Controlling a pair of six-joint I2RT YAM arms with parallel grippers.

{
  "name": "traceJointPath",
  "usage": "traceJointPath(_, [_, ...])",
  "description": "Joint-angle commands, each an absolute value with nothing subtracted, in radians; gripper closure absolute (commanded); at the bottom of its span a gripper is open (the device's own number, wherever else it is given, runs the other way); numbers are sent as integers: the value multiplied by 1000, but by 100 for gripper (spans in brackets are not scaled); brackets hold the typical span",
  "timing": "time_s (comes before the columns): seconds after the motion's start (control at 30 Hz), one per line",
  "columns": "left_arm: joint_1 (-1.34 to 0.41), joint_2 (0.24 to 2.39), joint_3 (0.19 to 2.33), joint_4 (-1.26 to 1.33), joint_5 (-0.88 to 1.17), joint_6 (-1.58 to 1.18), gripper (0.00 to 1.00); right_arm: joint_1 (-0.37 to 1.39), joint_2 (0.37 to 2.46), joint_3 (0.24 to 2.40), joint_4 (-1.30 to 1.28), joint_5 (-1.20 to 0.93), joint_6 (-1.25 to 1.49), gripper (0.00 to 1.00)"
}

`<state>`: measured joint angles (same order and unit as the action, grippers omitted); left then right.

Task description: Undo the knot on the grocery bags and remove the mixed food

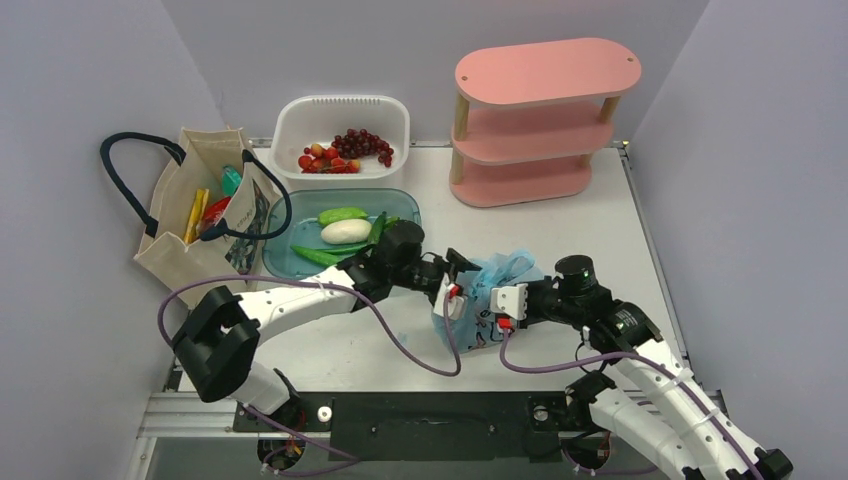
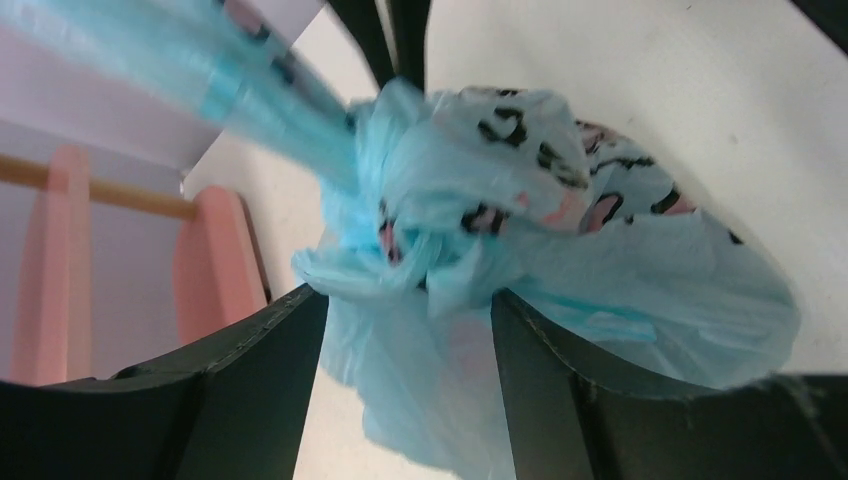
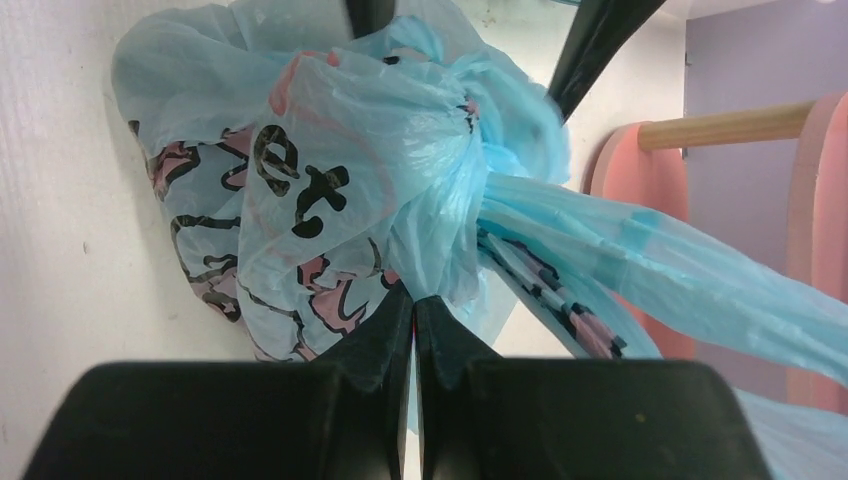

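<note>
The light blue plastic bag with pink and black print lies on the table between both arms. Its knot is a bunched lump, and one twisted handle stretches away from it. My right gripper is shut on a fold of the bag just below the knot. My left gripper is open, its jaws wide apart with loose bag plastic between them, close to the knot. What is inside this bag is hidden. The beige canvas tote stands at the far left with yellow, red and teal packets showing inside.
A clear teal tub with green and white vegetables sits beside the tote. Behind it a white slotted basket holds dark red grapes. A pink three-tier shelf stands at the back right. Purple cables loop over the near table.
</note>
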<state>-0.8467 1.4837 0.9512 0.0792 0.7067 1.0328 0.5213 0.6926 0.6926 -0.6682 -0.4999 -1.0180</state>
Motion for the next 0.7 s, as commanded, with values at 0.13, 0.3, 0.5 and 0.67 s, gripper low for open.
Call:
traceJointPath(0.13, [-937,1510,990,116,645,1001,84,519,682,724,-629,-457,-1036,100])
traceJointPath(0.3, [-889,1428,931,54,635,905,100,394,666,728,-639,-484,-1062,100])
traceJointPath(0.5, [-811,1343,861,52,637,671,100,126,705,740,-679,-592,-1154,100])
traceJointPath(0.67, [-793,1358,865,124,598,499,100,26,795,802,-691,-646,-1078,99])
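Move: The knot of the blue grocery bag lies about 3 cm to the right of the open left fingers, 1 cm nearer the base and 1 cm lower. From that hand the blue tub is roughly 26 cm left, 12 cm ahead and 12 cm down; the pink shelf is some 24 cm ahead and 10 cm right, about level in height. From the right hand, its shut fingers at the bag's plastic, the knot is about 3 cm left, 2 cm ahead. Left slips back-right, pinches the bag's knot, then draws left 6 cm; shut right comes free, 10 cm right-forward. ##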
